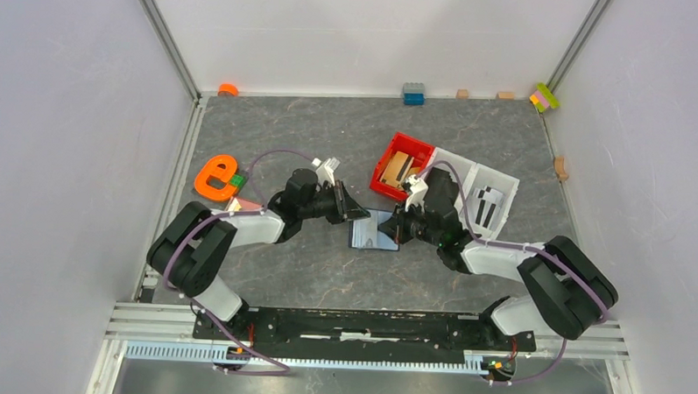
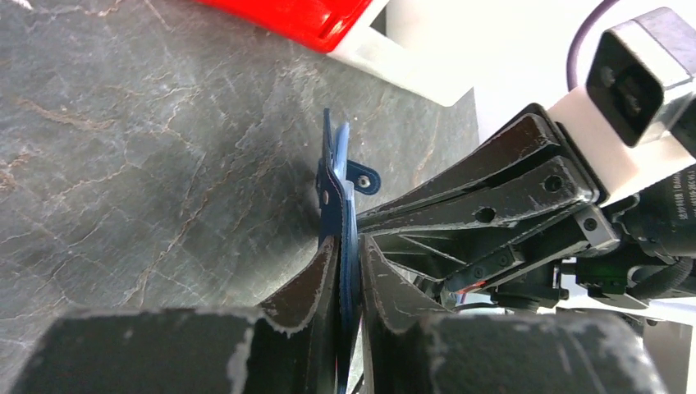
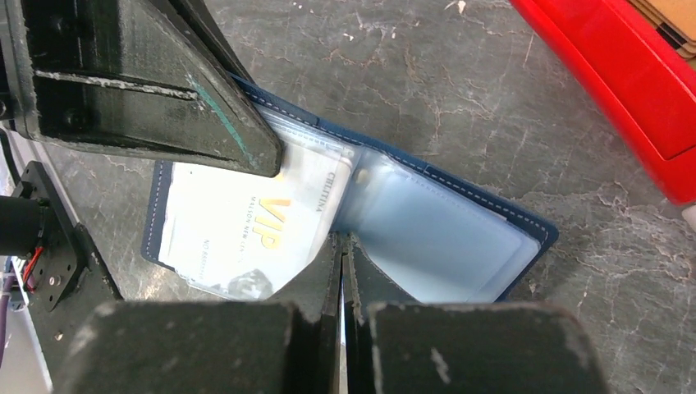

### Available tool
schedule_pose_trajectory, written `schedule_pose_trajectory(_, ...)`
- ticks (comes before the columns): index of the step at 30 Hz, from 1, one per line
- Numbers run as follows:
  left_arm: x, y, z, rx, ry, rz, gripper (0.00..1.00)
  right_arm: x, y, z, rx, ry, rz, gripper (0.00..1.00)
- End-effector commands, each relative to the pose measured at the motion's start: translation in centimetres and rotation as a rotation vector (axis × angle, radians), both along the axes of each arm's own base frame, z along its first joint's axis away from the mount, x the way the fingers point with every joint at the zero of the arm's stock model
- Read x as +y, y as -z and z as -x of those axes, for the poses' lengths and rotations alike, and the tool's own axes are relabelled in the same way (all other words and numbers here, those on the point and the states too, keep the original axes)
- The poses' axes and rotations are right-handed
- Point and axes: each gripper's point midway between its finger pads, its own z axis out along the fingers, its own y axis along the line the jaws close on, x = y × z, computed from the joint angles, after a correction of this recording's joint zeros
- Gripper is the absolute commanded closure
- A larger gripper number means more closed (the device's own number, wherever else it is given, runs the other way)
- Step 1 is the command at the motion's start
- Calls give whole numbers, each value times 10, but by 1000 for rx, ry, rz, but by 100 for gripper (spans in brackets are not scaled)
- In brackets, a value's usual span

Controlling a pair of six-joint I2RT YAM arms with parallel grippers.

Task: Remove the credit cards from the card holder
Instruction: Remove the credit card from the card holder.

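The navy card holder [image 1: 375, 229] is held open above the table between both arms. In the right wrist view its light blue pockets [image 3: 435, 238] show, and a pale credit card [image 3: 246, 222] with gold "VIP" lettering sits in the left pocket. My left gripper [image 2: 351, 246] is shut on the holder's edge [image 2: 335, 185], seen edge-on, and one of its fingers [image 3: 164, 90] covers the holder's far left corner. My right gripper [image 3: 342, 242] is shut, with its tips at the holder's middle fold. Whether it pinches a thin sleeve there I cannot tell.
A red tray [image 1: 415, 147] holding tan cards and a white tray [image 1: 497, 178] stand right behind the right arm. An orange letter shape [image 1: 216, 177] lies at the left. A blue brick [image 1: 413, 94] and small blocks sit along the back wall.
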Motion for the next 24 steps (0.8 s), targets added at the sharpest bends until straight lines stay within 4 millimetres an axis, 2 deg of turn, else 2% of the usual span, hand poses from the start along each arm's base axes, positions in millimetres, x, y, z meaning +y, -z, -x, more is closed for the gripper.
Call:
schedule_pose_trajectory(1,-7,-2,-5,-29,41,-23,79,7,-13,-14,-39,6,-16,99)
schedule_pose_trajectory(10,-3,15,-7,2,38,-99,73,13,11,-13,41,-6,12,96)
schedule_pose_trajectory(15,0,23,-4,20,57,-140,55,10,20,-15,58,15,37,96)
schedule_pose_trajectory(20,4,26,2,34,81,-142,53,9,34,-15,88,19,60,96)
schedule_pose_trajectory(24,2,22,8,53,104,-117,50,8,35,-15,93,22,65,96)
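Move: The open card holder is already between the hands: its middle lies about 3 cm back, 2 cm right and 2 cm below the left hand, and some 2 cm left, 1 cm back and slightly below the right. The VIP card in its sleeve is roughly 5 cm left and 1 cm back of the right hand. The red box stands about 14 cm ahead and 3 cm right of that hand, and the white tray 9 cm ahead and 18 cm right. Keeping its shut fingertips on the card holder near the fold, the right hand takes the holder down about 5 cm towards the table, tipping slightly downward. The left hand sinks with it, some 3 cm, while its fingers, already astride the holder's edge, spread to about half open and leave that edge loose between them. ##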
